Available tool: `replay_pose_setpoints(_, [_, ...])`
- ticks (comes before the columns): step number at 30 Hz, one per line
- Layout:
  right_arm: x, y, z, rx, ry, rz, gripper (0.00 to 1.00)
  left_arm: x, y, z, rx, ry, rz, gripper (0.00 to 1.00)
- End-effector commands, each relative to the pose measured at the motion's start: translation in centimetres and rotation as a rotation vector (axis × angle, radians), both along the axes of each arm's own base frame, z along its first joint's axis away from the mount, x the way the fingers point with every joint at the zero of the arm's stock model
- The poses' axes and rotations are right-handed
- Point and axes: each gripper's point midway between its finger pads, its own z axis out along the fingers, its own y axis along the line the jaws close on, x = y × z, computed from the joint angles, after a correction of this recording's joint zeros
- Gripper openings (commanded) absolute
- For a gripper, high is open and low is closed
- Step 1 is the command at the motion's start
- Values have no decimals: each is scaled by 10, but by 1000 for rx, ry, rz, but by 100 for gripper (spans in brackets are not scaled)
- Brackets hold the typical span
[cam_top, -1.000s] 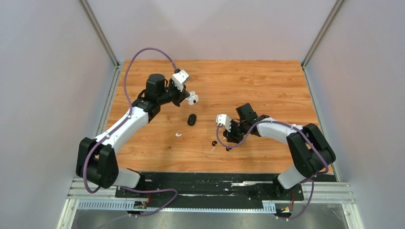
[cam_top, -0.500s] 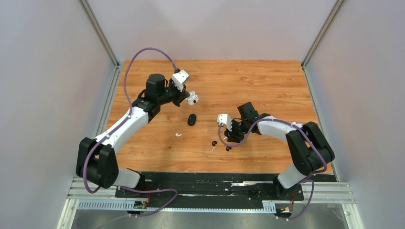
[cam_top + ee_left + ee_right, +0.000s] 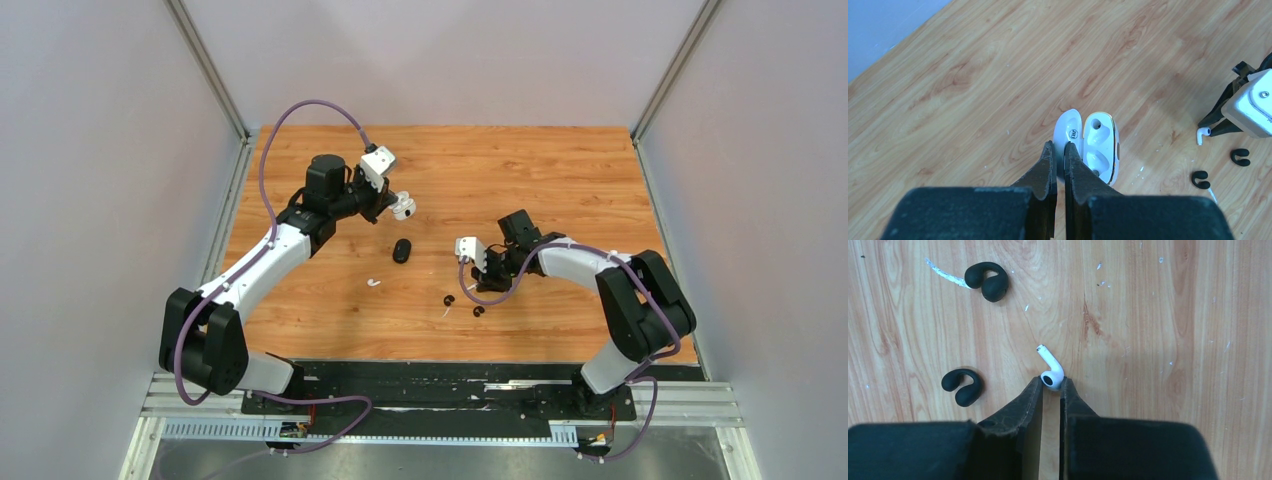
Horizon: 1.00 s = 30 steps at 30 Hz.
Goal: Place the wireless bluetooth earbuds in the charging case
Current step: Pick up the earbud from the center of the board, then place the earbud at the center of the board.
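Observation:
The white charging case (image 3: 1099,142) hangs open above the table, its two sockets empty, and my left gripper (image 3: 1060,151) is shut on its lid; from above the case (image 3: 403,207) shows at the left arm's tip. My right gripper (image 3: 1052,384) is low over the table and shut on the head of a white earbud (image 3: 1050,371), stem pointing away. Two black earbuds (image 3: 988,283) (image 3: 962,386) lie to its left. From above, the right gripper (image 3: 470,289) sits by the black earbuds (image 3: 448,299) (image 3: 478,310). A second white earbud (image 3: 374,282) lies further left.
A closed black case (image 3: 401,250) lies on the wooden table (image 3: 560,170) between the two arms. A thin white streak (image 3: 944,272) marks the wood beside the farther black earbud. Grey walls enclose the table on three sides.
My right gripper has narrowed its jaws onto the white earbud and edged slightly away from the table's near edge. The left arm and the open case have not moved.

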Motion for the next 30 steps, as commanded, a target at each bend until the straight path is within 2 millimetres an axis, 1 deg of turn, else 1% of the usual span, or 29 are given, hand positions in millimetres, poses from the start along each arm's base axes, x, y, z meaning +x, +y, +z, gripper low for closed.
replay_pose_setpoints(1, [-13,-27,-20,-132,36,18,6,0,-4,7,-32,-9,-21,0])
replay_pose_setpoints(2, [-7,-27,-14,-137,3,17,5,0,-5,4,-29,-1,-24,0])
replay_pose_setpoints(4, [9,-26,5,-139,-85,26,2,0,-7,0,-36,22,-30,0])
replay_pose_setpoints(6, [28,-25,31,-143,-207,46,0,1,-10,-8,-46,54,-33,0])
replay_pose_setpoints(7, [38,-24,47,-143,-277,59,0,0,-14,-15,-52,84,-39,0])
replay_pose_setpoints(8, [47,-23,61,-149,-337,69,0,0,-16,-16,-55,97,-44,0])
replay_pose_setpoints(9, [55,-23,74,-158,-395,84,0,-1,-21,-24,-54,124,-58,0])
replay_pose_setpoints(10, [63,-24,86,-171,-452,96,0,-1,-24,-24,-53,133,-65,0])
replay_pose_setpoints(11, [70,-24,98,-188,-511,118,0,-2,-30,-32,-45,154,-83,0])
replay_pose_setpoints(12, [76,-25,108,-208,-567,145,0,-2,-33,-32,-42,162,-93,0])
replay_pose_setpoints(13, [82,-26,119,-228,-619,164,0,-5,-40,-38,-37,182,-116,0])
replay_pose_setpoints(14, [88,-25,129,-243,-668,184,0,-5,-44,-37,-36,189,-127,0])
replay_pose_setpoints(15, [93,-24,140,-259,-712,199,0,-8,-50,-44,-35,215,-153,0])
replay_pose_setpoints(16, [97,-23,150,-271,-751,211,0,-9,-54,-43,-36,225,-166,0])
replay_pose_setpoints(17, [101,-21,160,-284,-787,224,0,-12,-60,-50,-32,250,-185,0])
replay_pose_setpoints(18, [104,-19,169,-296,-820,234,0,-11,-64,-48,-34,260,-190,0])
replay_pose_setpoints(19, [106,-15,176,-306,-850,248,0,-13,-68,-53,-29,277,-197,0])
replay_pose_setpoints(20, [109,-13,184,-320,-879,256,0,-12,-71,-51,-32,281,-196,0])
replay_pose_setpoints(24, [109,-3,205,-374,-956,322,0,-14,-82,-57,-30,308,-191,0])
replay_pose_setpoints(29, [104,6,211,-389,-939,381,0,-22,-89,-56,-50,312,-208,0])
replay_pose_setpoints(30, [102,8,211,-383,-926,379,0,-22,-88,-49,-61,288,-203,0])
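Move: Pinched between the right fingers at board level is the white earbud; from this hand the open white case, held by the left hand, lies about 13 cm ahead, 16 cm left and 19 cm higher. One black earbud sits some 3 cm back and 5 cm left, the other 5 cm back and 1 cm right; the black case is 10 cm ahead and 15 cm left. From the left hand, the white earbud is about 11 cm back, 18 cm right and 20 cm below; the black case is 2 cm back, 3 cm right and 20 cm below. Keeping its pinch on the white earbud, the right hand slips a couple of centimetres right, then climbs about 18 cm and goes 10 cm forward, away from the black earbuds, swinging its fingers forward some 50 degrees. The left hand keeps hold of the white case and brings it about 8 cm right and 7 cm down to meet the rising earbud, tipping its fingers down nearly 20 degrees. ##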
